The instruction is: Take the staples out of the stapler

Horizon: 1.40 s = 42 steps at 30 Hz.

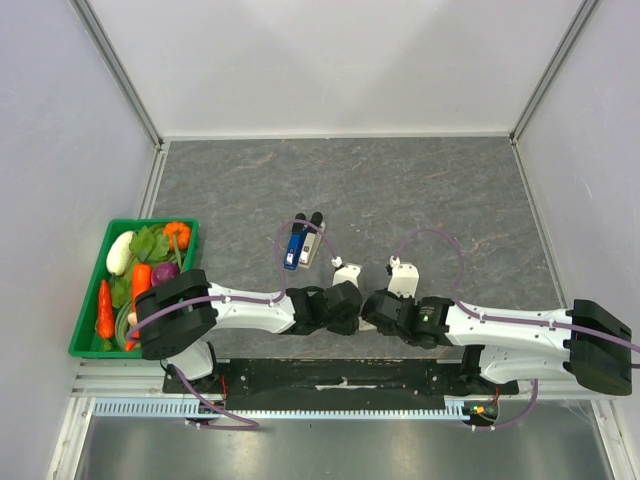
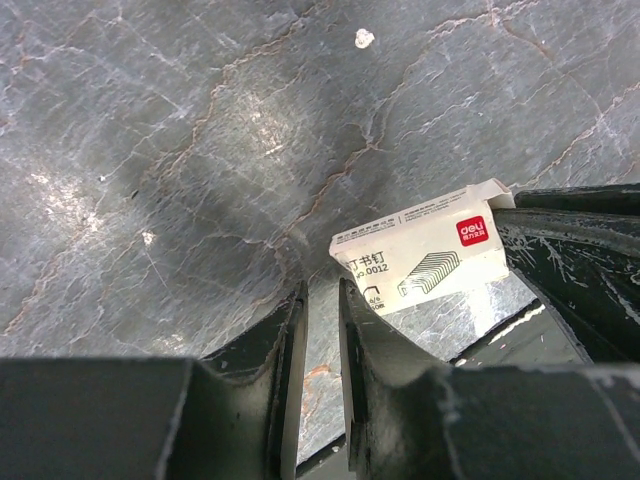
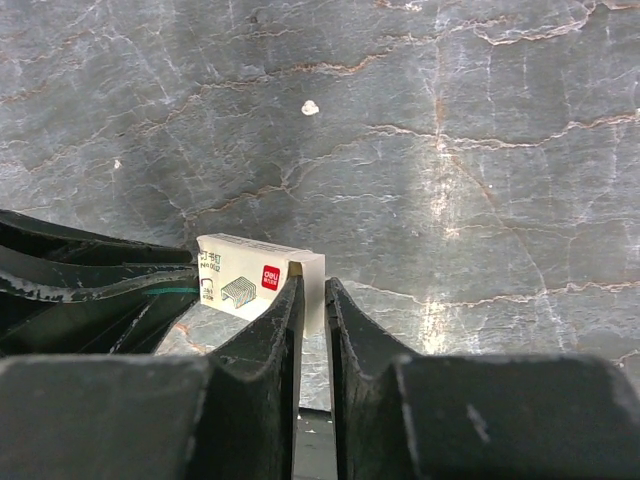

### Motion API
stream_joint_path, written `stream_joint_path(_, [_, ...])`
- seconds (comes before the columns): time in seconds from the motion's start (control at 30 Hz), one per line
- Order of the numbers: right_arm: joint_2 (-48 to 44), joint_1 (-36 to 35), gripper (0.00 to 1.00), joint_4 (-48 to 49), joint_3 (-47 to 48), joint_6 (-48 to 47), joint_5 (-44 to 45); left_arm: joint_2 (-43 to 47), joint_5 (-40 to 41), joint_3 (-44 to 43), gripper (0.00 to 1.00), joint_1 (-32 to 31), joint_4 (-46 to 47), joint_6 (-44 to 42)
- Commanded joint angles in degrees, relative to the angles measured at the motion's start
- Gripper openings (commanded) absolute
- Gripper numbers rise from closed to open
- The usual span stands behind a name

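Observation:
The blue and white stapler (image 1: 300, 240) lies on the grey table, beyond both arms and apart from them. A small white staple box (image 3: 250, 277) with a red label is pinched at one end by my right gripper (image 3: 314, 285). The box also shows in the left wrist view (image 2: 425, 260), just right of my left gripper (image 2: 322, 290), whose jaws stand almost together with nothing between them. In the top view the left gripper (image 1: 352, 302) and the right gripper (image 1: 373, 306) meet tip to tip near the table's front, and a bit of the box shows between them.
A green basket (image 1: 85, 320) of toy vegetables stands at the left front. The table has white walls on three sides. A small white speck (image 3: 310, 107) lies on the table beyond the box.

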<state>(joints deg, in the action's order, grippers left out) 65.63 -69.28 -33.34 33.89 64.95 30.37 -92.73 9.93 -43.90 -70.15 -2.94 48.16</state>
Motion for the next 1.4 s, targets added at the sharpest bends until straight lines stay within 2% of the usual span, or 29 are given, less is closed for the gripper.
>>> stream_joint_path(0.0, [0.3,-0.4,0.22,-0.9,-0.6,1.8,1.7,-3.6,-1.7,1.5,0.26,-1.0,-7.2,1.0])
stream_joint_path(0.2, [0.4,-0.4,0.24,-0.5,-2.2,2.3,1.3,-0.2,-0.4,0.8,0.28,-1.0,-9.7,0.5])
stream_joint_path(0.43, [0.3,-0.4,0.25,-0.1,-3.1,2.2,1.2,5.4,1.2,0.8,0.43,-1.0,-13.2,-0.2])
stream_joint_path(0.6, [0.3,-0.4,0.25,0.6,-3.4,1.8,0.7,7.6,-1.4,0.4,0.58,-1.1,-10.1,-0.6])
stream_joint_path(0.67, [0.2,-0.3,0.25,1.1,-3.5,1.8,0.3,7.4,-2.5,0.0,0.61,-1.1,-8.6,-0.9])
stream_joint_path(0.83, [-0.4,-0.4,0.25,1.8,-4.1,1.7,-0.1,6.0,-4.2,-0.8,0.62,-1.3,-5.2,-1.4])
stream_joint_path(1.37, [-1.5,-0.4,0.25,4.1,-5.2,1.1,-1.5,0.5,-2.8,-6.3,0.62,-1.3,-3.2,-2.7])
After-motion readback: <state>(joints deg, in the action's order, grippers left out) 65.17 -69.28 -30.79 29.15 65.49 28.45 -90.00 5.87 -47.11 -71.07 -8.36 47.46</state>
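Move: The staple box lies between the two hands, slightly tilted with its right end raised. Its middle is some 3 cm to the left hand's right and 1 cm ahead, about level; from the right hand, whose fingers are at its open flap, it is about 3 cm left, level fore and aft, and 1 cm below. From the left hand, the grey stapler stands roughly 19 cm ahead and 10 cm left, the blue one 19 cm ahead and 13 cm left. The staple box is kept by its flap end between the right fingertips, one tip still tucked in at the opening, as the right hand sinks about 2 cm and eases slightly right and back. The left hand comes free of the box's left end, spreading its fingers widely; it backs off left and back by about 3 cm, then swings right again towards the box while rising. ##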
